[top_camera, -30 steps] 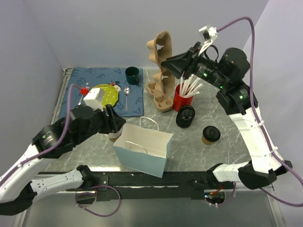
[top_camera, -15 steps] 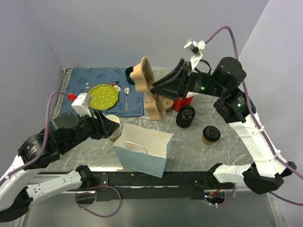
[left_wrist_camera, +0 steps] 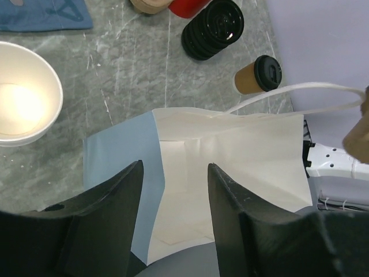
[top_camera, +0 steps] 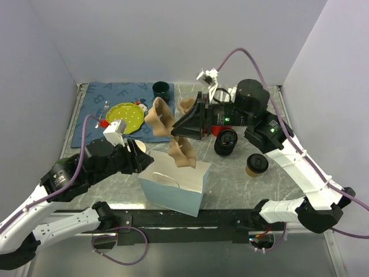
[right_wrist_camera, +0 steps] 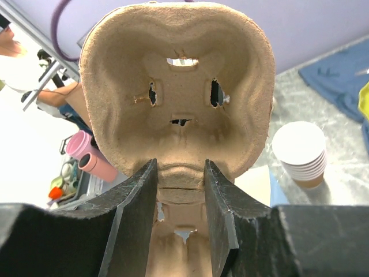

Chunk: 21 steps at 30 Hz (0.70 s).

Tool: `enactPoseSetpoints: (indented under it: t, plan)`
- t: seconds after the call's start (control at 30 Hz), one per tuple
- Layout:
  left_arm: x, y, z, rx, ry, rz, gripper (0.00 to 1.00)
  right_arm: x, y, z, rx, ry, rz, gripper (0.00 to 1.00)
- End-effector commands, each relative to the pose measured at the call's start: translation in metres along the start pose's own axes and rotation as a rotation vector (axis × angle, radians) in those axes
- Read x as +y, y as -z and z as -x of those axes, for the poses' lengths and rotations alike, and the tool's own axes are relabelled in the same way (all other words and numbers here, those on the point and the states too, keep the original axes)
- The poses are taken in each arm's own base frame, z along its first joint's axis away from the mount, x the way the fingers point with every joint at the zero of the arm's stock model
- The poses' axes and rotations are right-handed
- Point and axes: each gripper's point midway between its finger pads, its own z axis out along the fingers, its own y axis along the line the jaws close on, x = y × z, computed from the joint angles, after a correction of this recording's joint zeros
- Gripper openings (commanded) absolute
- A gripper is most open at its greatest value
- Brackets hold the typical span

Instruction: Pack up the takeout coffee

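The takeout coffee (top_camera: 256, 164), a brown paper cup with a black lid, stands on the table right of the bag; the left wrist view shows the takeout coffee (left_wrist_camera: 259, 75) too. My right gripper (top_camera: 183, 126) is shut on a brown pulp cup carrier (top_camera: 167, 130) that hangs tilted over the white-and-blue paper bag (top_camera: 173, 182). In the right wrist view both fingers (right_wrist_camera: 138, 190) press on the carrier (right_wrist_camera: 176, 86). At the bag's left end my left gripper (top_camera: 138, 160) is open. Its fingers (left_wrist_camera: 115, 196) straddle the bag's (left_wrist_camera: 230, 173) left wall above the open mouth without touching it.
A stack of lidless paper cups (top_camera: 137, 148) stands just left of the bag. Right of the carrier is a stack of black lids (top_camera: 226, 141). A second pulp carrier (top_camera: 187, 105), a green mug (top_camera: 161, 91) and a yellow-green plate (top_camera: 127, 117) on a blue mat (top_camera: 95, 104) sit farther back.
My right arm has swung the cup carrier left and down, from beside the red cup to over the bag. My left arm has shifted and its gripper now hangs over the bag's left end.
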Motion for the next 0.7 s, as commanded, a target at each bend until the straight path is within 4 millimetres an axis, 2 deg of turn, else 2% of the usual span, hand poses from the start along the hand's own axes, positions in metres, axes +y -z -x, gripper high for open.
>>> enactPoseSetpoints:
  t: [0.0, 0.13, 0.33, 0.43, 0.53, 0.57, 0.67]
  plan:
    - [-0.01, -0.001, 0.002, -0.025, 0.036, -0.06, 0.54, -0.003, 0.0, -0.01, 0.007, 0.024, -0.019, 0.28]
    - [-0.01, -0.006, -0.005, -0.002, 0.017, -0.071, 0.54, -0.01, -0.003, -0.019, 0.024, 0.027, -0.048, 0.27]
    - [-0.002, -0.013, -0.014, 0.028, 0.008, -0.045, 0.5, -0.019, -0.008, -0.036, 0.064, 0.067, -0.116, 0.27]
    - [0.004, -0.013, -0.013, 0.016, 0.021, -0.013, 0.42, -0.022, -0.01, -0.043, 0.081, 0.097, -0.152, 0.27]
    - [0.006, -0.012, -0.011, 0.002, 0.017, -0.005, 0.3, -0.026, -0.012, -0.05, 0.1, 0.131, -0.197, 0.27]
    - [0.007, -0.012, -0.011, 0.004, 0.016, 0.002, 0.22, -0.027, -0.012, -0.053, 0.107, 0.14, -0.205, 0.26]
    - [0.008, -0.01, -0.009, -0.006, 0.007, 0.004, 0.07, -0.035, -0.013, -0.061, 0.12, 0.18, -0.261, 0.26]
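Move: The right hand already grips the cup holder upright by its waist; the bag mouth lies about 20 cm straight below this hand. From the same hand the black lids are some 24 cm ahead, 19 cm right and 38 cm down, the lidded cup roughly 13 cm ahead, 31 cm right and 41 cm down. For the left hand, the bag's left rim is just 1 cm ahead, 2 cm right and 3 cm below; the paper cups stand about 15 cm ahead, 6 cm left and 18 cm down. Down towards the bag mouth goes the right hand, some 6 cm with a slight drift left, keeping its grip on the cup holder while its left-pointing fingers tip down about 10 degrees. The left hand sinks about 2 cm with its fingers astride the bag's left rim, then closes them most of the way, pinching the paper. ##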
